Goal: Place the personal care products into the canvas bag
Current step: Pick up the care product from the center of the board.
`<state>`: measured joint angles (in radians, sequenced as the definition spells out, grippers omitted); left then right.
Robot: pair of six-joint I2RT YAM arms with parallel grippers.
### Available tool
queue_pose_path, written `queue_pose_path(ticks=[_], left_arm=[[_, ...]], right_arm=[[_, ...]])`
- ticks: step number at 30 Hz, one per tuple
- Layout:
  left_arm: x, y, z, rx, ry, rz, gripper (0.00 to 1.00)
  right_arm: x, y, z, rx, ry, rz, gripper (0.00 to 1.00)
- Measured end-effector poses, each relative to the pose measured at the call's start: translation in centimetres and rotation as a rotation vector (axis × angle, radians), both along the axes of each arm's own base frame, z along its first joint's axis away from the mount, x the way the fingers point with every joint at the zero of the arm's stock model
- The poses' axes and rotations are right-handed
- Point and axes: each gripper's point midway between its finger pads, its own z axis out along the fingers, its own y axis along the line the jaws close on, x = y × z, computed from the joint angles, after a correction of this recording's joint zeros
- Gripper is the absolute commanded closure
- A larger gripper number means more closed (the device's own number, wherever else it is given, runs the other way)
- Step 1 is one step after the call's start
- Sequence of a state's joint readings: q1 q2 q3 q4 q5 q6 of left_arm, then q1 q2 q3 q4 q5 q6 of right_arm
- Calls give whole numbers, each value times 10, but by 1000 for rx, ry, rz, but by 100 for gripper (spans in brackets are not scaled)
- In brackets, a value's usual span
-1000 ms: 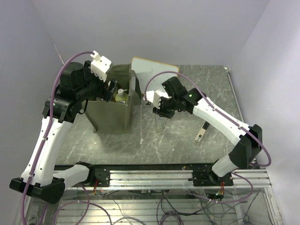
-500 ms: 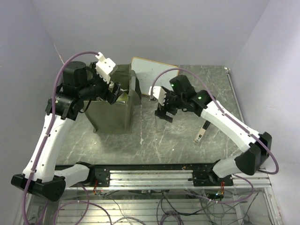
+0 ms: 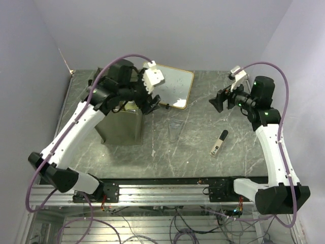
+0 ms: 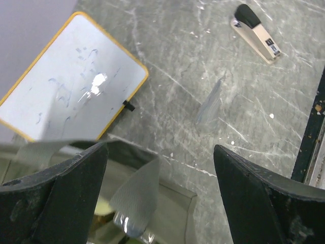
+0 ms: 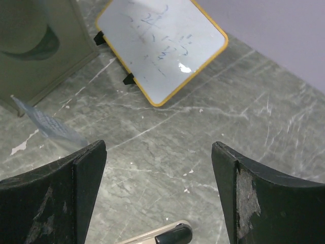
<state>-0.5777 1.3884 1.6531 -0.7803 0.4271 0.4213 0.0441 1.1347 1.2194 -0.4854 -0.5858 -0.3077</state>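
Observation:
The olive canvas bag stands left of centre, and its rim and side also show in the two wrist views. My left gripper hangs open over the bag's right edge. Below its fingers a clear textured bottle lies at the bag's opening, with something yellow-green deeper inside. A second clear bottle stands on the table right of the bag. My right gripper is open and empty at the far right.
A wood-framed whiteboard lies to the right of the bag, at the back. A beige and black stapler-like thing lies on the marble table right of centre. The side walls stand close on both sides.
My right gripper opened, left the clear bottle standing on the table and drew back to the far right. My left arm swung from the bag's left side over to its right edge.

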Motion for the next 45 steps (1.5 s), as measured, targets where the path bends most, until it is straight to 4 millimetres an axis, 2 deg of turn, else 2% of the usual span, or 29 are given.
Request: queue_pose_path(ticks=[4, 8, 14, 18, 23, 26, 30, 34, 40, 45], left_arm=[[-4, -33, -19, 64, 10, -102, 6], [-12, -65, -57, 159, 56, -203, 7], [-15, -95, -113, 272, 133, -289, 9], [-11, -106, -137, 312, 164, -305, 21], [-5, -111, -158, 348, 187, -312, 38], [-5, -111, -162, 355, 190, -316, 50], [-6, -112, -162, 355, 187, -326, 74], [-9, -113, -162, 356, 182, -345, 91], [-15, -106, -157, 371, 174, -371, 93], [-25, -95, -133, 364, 151, -377, 93]], right_arm=[[5, -20, -13, 68, 48, -49, 16], [1, -22, -23, 101, 70, -39, 16], [-6, -26, -22, 116, 47, -43, 16], [-6, -25, -20, 117, 27, -34, 16], [-7, -23, -23, 122, 32, -16, 16], [-8, -21, -22, 121, 27, -1, 16], [-9, -20, -22, 120, 23, 13, 15], [-10, -18, -21, 121, 21, 25, 15], [-10, -19, -22, 117, 20, 27, 15], [-9, -19, -26, 113, 25, 28, 15]])
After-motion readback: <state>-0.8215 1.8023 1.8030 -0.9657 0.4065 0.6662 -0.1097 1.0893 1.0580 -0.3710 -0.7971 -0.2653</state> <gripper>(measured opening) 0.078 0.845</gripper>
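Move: The clear tube that I go for stands on its cap, its middle about 11 cm to the right of my open left hand, barely 1 cm back and some 21 cm below. The canvas bag's middle is about 13 cm to my left hand's left and 6 cm ahead; the whiteboard lies some 24 cm ahead and 6 cm right of it. From my right hand the tube is about 17 cm left, 6 cm back and 17 cm lower. I swing my left hand down about 16 cm and right about 11 cm, away from the bag to the tube, tipping the fingers steeper downward and turning clockwise, some 30 degrees in all. There I close them from wide open to nearly shut, pinching the tube's flat upper end, then lift about 2 cm, easing slightly left and back. My open right hand just sinks and drifts right a little, empty. ##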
